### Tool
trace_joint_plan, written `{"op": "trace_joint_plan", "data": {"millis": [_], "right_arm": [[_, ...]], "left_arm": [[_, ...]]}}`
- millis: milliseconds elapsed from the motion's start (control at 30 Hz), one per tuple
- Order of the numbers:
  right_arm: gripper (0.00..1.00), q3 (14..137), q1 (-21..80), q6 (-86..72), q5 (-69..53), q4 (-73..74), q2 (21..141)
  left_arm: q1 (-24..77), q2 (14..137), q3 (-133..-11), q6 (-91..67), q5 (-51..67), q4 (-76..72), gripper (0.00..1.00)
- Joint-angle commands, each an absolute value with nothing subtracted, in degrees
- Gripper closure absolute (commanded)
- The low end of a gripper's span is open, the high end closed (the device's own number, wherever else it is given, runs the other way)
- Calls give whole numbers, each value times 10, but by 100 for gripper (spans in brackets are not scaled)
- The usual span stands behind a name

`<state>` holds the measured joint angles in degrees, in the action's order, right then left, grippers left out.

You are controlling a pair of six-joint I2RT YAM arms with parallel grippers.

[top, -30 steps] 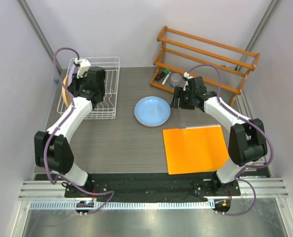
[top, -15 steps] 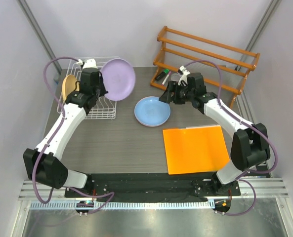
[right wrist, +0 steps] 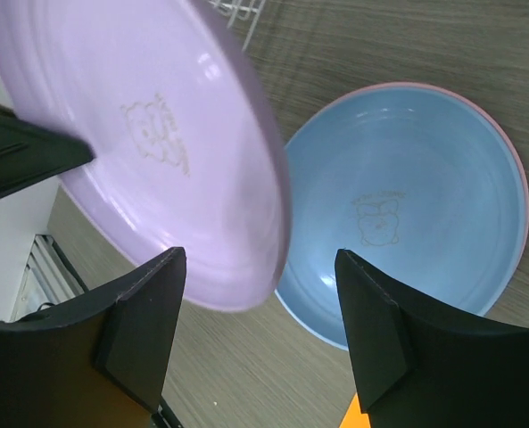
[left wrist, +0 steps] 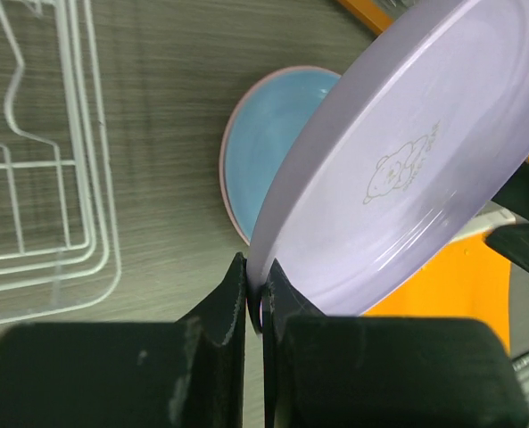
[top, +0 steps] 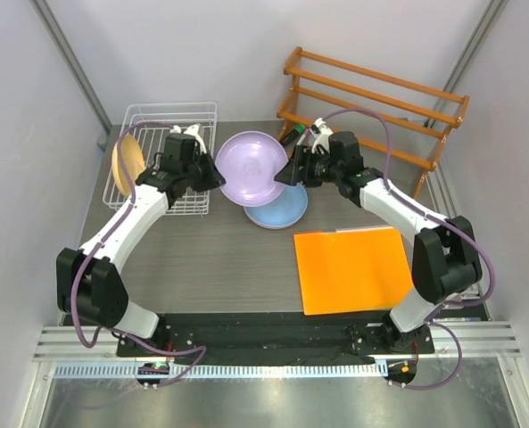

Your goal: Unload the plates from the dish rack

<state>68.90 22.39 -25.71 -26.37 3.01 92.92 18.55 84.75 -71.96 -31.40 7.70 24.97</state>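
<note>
My left gripper (top: 212, 178) is shut on the rim of the lavender plate (top: 253, 167) and holds it tilted in the air above the table. The left wrist view shows the pinch (left wrist: 255, 281) on that plate (left wrist: 407, 178). My right gripper (top: 293, 169) is open at the plate's right edge; in its wrist view the gripper (right wrist: 260, 256) has the lavender rim (right wrist: 139, 143) between its fingers, untouched. The light blue plate (top: 282, 209) (right wrist: 407, 205) lies on the table below, on a pink plate showing only its rim (right wrist: 524, 187). The yellow-orange plate (top: 127, 159) stands in the white wire dish rack (top: 170, 105).
A flat orange sheet (top: 353, 267) lies on the table at the front right. An orange-brown wooden shelf rack (top: 376, 98) stands at the back right, close behind my right arm. The wire rack's near corner shows in the left wrist view (left wrist: 93, 178).
My left gripper lifted the lavender plate out of the dish rack and carried it right, over the light blue plate. My right gripper moved left to the plate's edge.
</note>
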Motion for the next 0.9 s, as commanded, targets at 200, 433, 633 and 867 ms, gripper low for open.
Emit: {"op": "trace_joint_plan", "data": {"millis": [200,433,633,867], "right_arm": [[94,713,229,-260,-270,10,975],[99,715,224,-258,-179,59,969],[99,756,200,-248,-156,144,1005],[96,768,185,-246,-158,181,1032]], "left_arm": [[202,815,-683,-326,118,211,100],[202,823,-712,-300,-17,254,11],[202,794,-729,-244,-225,272,1],[199,751,-681,-164,-431,179,1]]}}
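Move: My left hand still holds the purple plate by its left rim; the plate's middle is about 9 cm to its right, 3 cm ahead and barely higher. From my open right hand it lies some 10 cm left, 2 cm ahead. The blue plate is roughly 15 cm below and 4 cm left of my right hand, neither ahead nor back. From my left hand the dish rack's middle is about 19 cm left, 12 cm ahead and 12 cm below. I pass the purple plate across: both hands sink 3 to 4 cm, my left also easing back about 2 cm, while my right fingers close on the plate's right rim. Then my left opens wide, lets go and swings about 11 cm left and up towards the rack, turning counter-clockwise; my right carries the plate another 5 cm down and 5–6 cm right, over the blue plate. ##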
